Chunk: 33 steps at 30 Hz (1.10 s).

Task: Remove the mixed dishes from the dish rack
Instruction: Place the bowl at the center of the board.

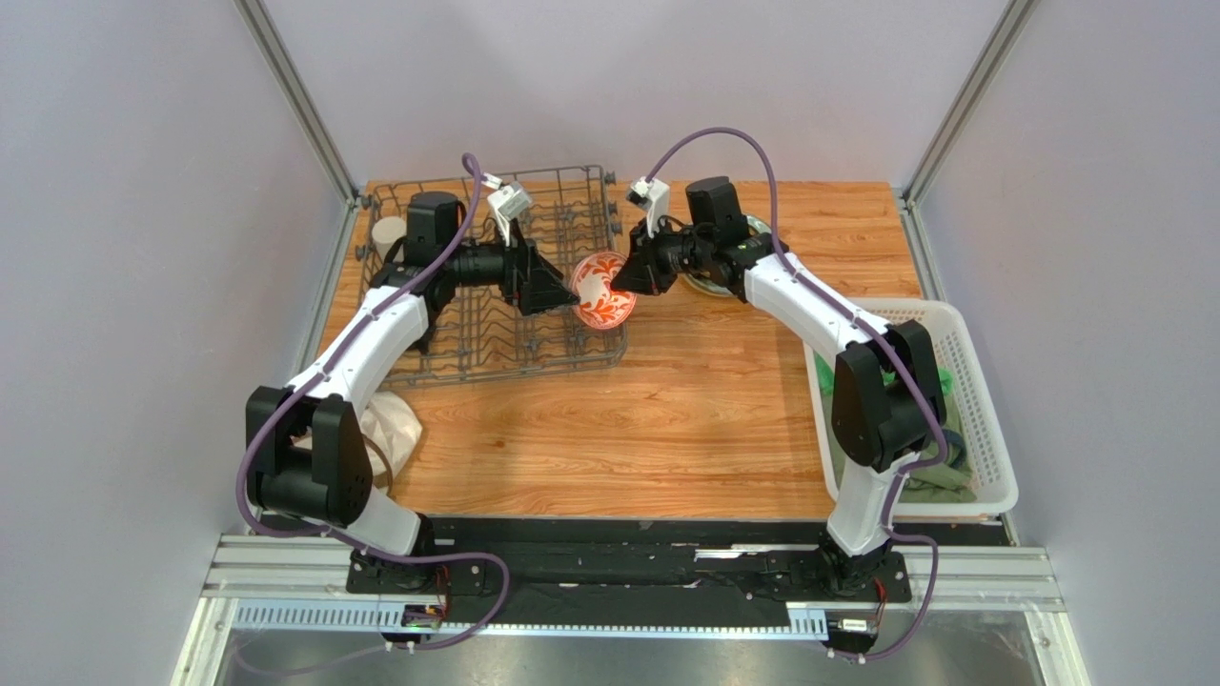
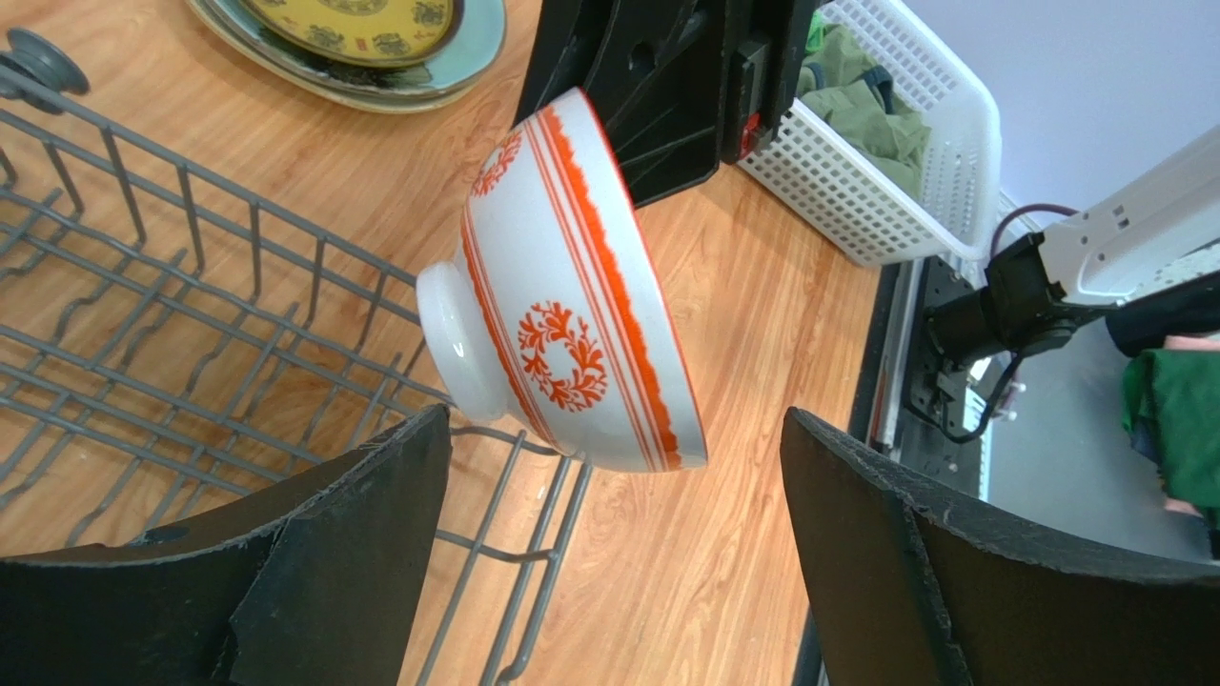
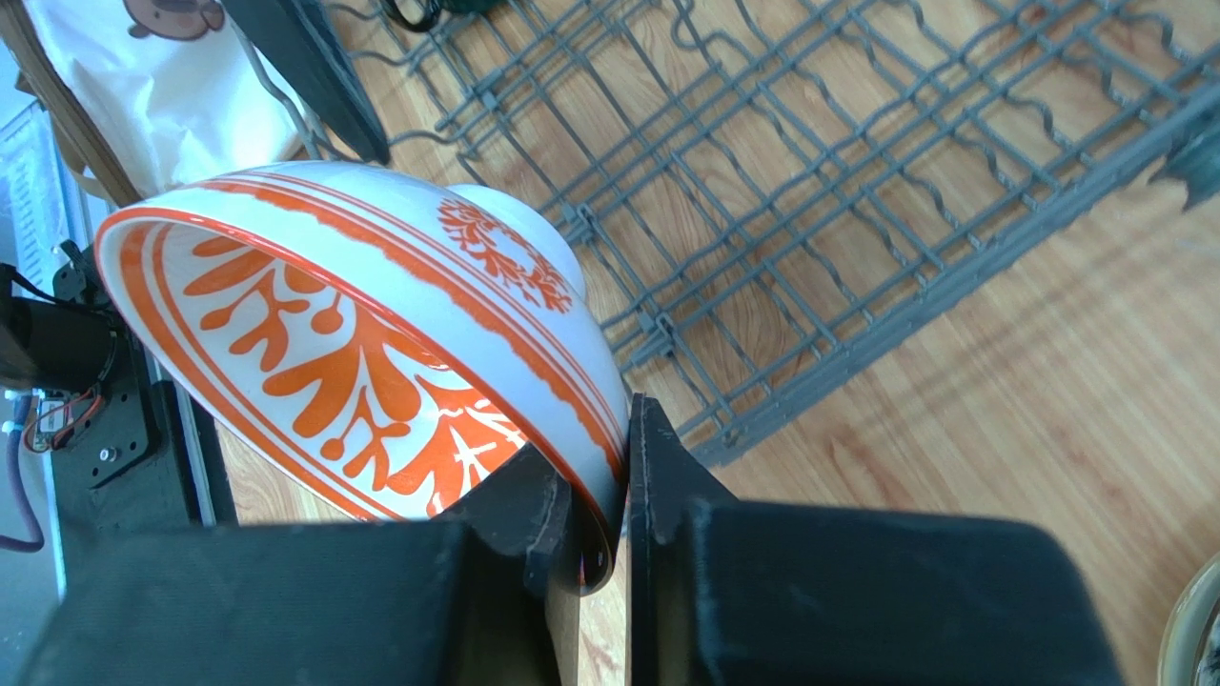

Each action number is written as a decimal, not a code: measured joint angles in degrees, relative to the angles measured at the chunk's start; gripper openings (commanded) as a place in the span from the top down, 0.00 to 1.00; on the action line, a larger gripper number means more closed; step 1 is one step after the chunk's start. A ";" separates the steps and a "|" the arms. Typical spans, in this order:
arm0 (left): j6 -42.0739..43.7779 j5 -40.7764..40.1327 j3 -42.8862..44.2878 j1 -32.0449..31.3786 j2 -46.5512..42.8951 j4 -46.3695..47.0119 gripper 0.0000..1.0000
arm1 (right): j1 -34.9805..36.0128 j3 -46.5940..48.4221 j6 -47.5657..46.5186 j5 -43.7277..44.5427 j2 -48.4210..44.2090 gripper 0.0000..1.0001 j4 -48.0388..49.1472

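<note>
The small red-and-white bowl (image 1: 603,290) hangs tilted on its side over the right edge of the grey wire dish rack (image 1: 559,193). My right gripper (image 3: 609,458) is shut on the rim of the bowl (image 3: 358,315), one finger inside and one outside. My left gripper (image 2: 616,422) is open, and the bowl (image 2: 573,300) sits just ahead of its wide-spread fingers (image 2: 358,543) without touching them. A yellow-and-dark patterned plate (image 2: 358,29) lies on the table to the right of the bowl. A pale cup (image 1: 388,232) stands at the rack's far left.
A white slotted basket (image 1: 988,365) holding green cloths stands at the right edge of the table. A cream cloth (image 1: 394,429) lies beside the left arm, near the rack's front corner. The rack's upright prongs (image 3: 802,186) lie under the left gripper.
</note>
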 measured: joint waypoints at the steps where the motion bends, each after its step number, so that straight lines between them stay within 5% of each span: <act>1: 0.13 -0.07 0.00 0.00 -0.11 0.00 0.07 | -0.02 -0.07 -0.02 0.26 0.00 1.00 -0.83; 16: 8.46 -10.73 0.02 0.17 -6.93 -7.10 0.05 | -2.16 -0.07 -2.58 6.25 -3.85 1.00 -10.10; 33: 16.55 -20.11 0.13 2.36 -10.47 -15.87 0.05 | -16.39 -1.07 -9.53 12.61 -7.69 1.00 -30.42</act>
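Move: The bowl already hangs by its rim from the right fingers, its middle about 4 cm to their left and 3 cm lower. The board's centre lies some 15 cm right of the right hand, 9 cm back and 18 cm down; from the left hand, 25 cm right, 5 cm back and 22 cm down. The plate stack is 18 cm right of the right hand, 8 cm ahead and 17 cm down. The dish rack's middle is 22 cm left, 3 cm ahead and 14 cm down. The bowl, still pinched at its rim, is carried about 18 cm to the right by the right hand, away from the rack and over the open board on the near side of the plate stack, nearly level at first and sinking some 3 cm at the end. The wrist swings clockwise and tips the fingers further down. The empty left hand, staying open, draws about 6 cm left, away from the bowl. ##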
